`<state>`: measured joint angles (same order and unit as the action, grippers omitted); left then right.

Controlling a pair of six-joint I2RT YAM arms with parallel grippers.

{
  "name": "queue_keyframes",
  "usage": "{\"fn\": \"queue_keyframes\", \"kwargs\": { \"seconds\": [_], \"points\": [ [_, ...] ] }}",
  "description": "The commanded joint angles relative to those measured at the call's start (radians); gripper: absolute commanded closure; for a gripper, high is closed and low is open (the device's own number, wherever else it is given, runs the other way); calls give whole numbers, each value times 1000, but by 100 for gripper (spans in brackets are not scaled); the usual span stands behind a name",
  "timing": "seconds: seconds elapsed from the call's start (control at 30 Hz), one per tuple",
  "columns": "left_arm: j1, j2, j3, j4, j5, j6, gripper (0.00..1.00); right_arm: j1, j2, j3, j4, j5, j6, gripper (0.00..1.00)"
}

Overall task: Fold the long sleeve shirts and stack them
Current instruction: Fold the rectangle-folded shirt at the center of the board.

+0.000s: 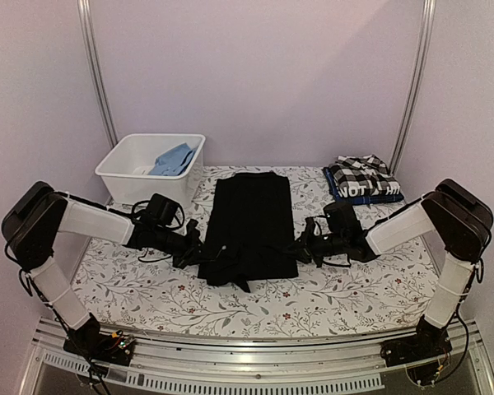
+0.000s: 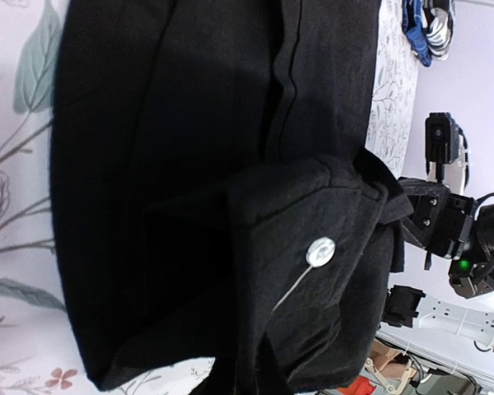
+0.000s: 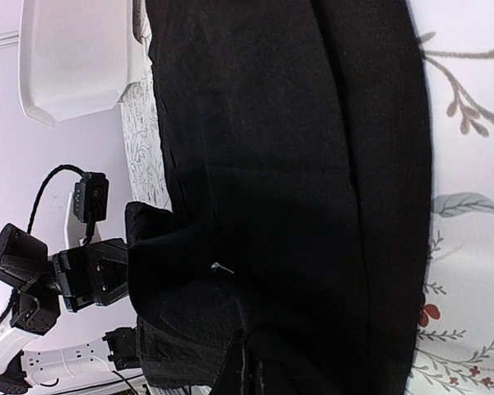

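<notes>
The plain black shirt (image 1: 252, 224) lies folded into a long strip mid-table, and its near end is rumpled and lifted at both corners. My left gripper (image 1: 199, 252) is shut on the near-left corner. My right gripper (image 1: 301, 246) is shut on the near-right corner. In the left wrist view black cloth (image 2: 214, 164) with a white button (image 2: 321, 251) hides the jaws. Black cloth (image 3: 296, 164) hides the jaws in the right wrist view too. At the back right, the checked shirt (image 1: 361, 174) sits folded on a dark shirt with white lettering (image 1: 372, 194).
A white bin (image 1: 128, 174) holding blue cloth (image 1: 174, 159) stands at the back left, close behind my left arm. The floral tablecloth (image 1: 346, 284) covers the table. Metal posts rise at both back corners.
</notes>
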<state>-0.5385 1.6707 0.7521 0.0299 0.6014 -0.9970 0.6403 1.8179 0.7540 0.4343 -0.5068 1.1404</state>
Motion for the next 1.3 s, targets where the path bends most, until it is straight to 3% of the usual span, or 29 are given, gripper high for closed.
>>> {"fn": "queue_keyframes", "kwargs": {
  "seconds": [0.0, 0.33, 0.87, 0.93, 1.07, 1.17, 1.27],
  "points": [
    [15, 39, 47, 52, 23, 34, 100, -10, 30, 43, 28, 25, -6, 100],
    [25, -7, 68, 12, -8, 41, 100, -18, -8, 66, -5, 50, -17, 100],
    [65, 170, 171, 30, 12, 111, 100, -50, 100, 134, -14, 40, -65, 100],
    [65, 180, 176, 27, 12, 121, 88, -51, 104, 136, -14, 34, -73, 98],
    [66, 140, 199, -23, -26, 168, 51, -51, 78, 133, -37, 36, -101, 69],
    [68, 82, 212, -104, -70, 215, 39, -51, 29, 129, -91, 61, -146, 54],
    [68, 25, 200, -151, -108, 248, 31, -50, -42, 122, -158, 103, -202, 44]
  ]
}}
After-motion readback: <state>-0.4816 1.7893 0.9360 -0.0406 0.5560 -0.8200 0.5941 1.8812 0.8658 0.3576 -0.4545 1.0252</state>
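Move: The black shirt's hem, its two corners already pinched by the hands, is headed for the shirt's own middle layers, about 5 cm ahead of the left hand and 4 cm ahead of the right, some 2 cm lower. From the left hand, the cuff button sits about 5 cm right and level, the white basket roughly 23 cm ahead, 14 cm left. From the right hand, the checkered stack is about 21 cm ahead, 17 cm right. The shirt's hem is carried forward over its own body by both hands together, about 5 cm, creeping first, then rising a centimetre or two and stepping on. Both then sink 2 to 3 cm to lay it down, and the fingers, shut until then, open wide and release the corners, the left hand starting to lift slightly and tipping under 10 degrees. ##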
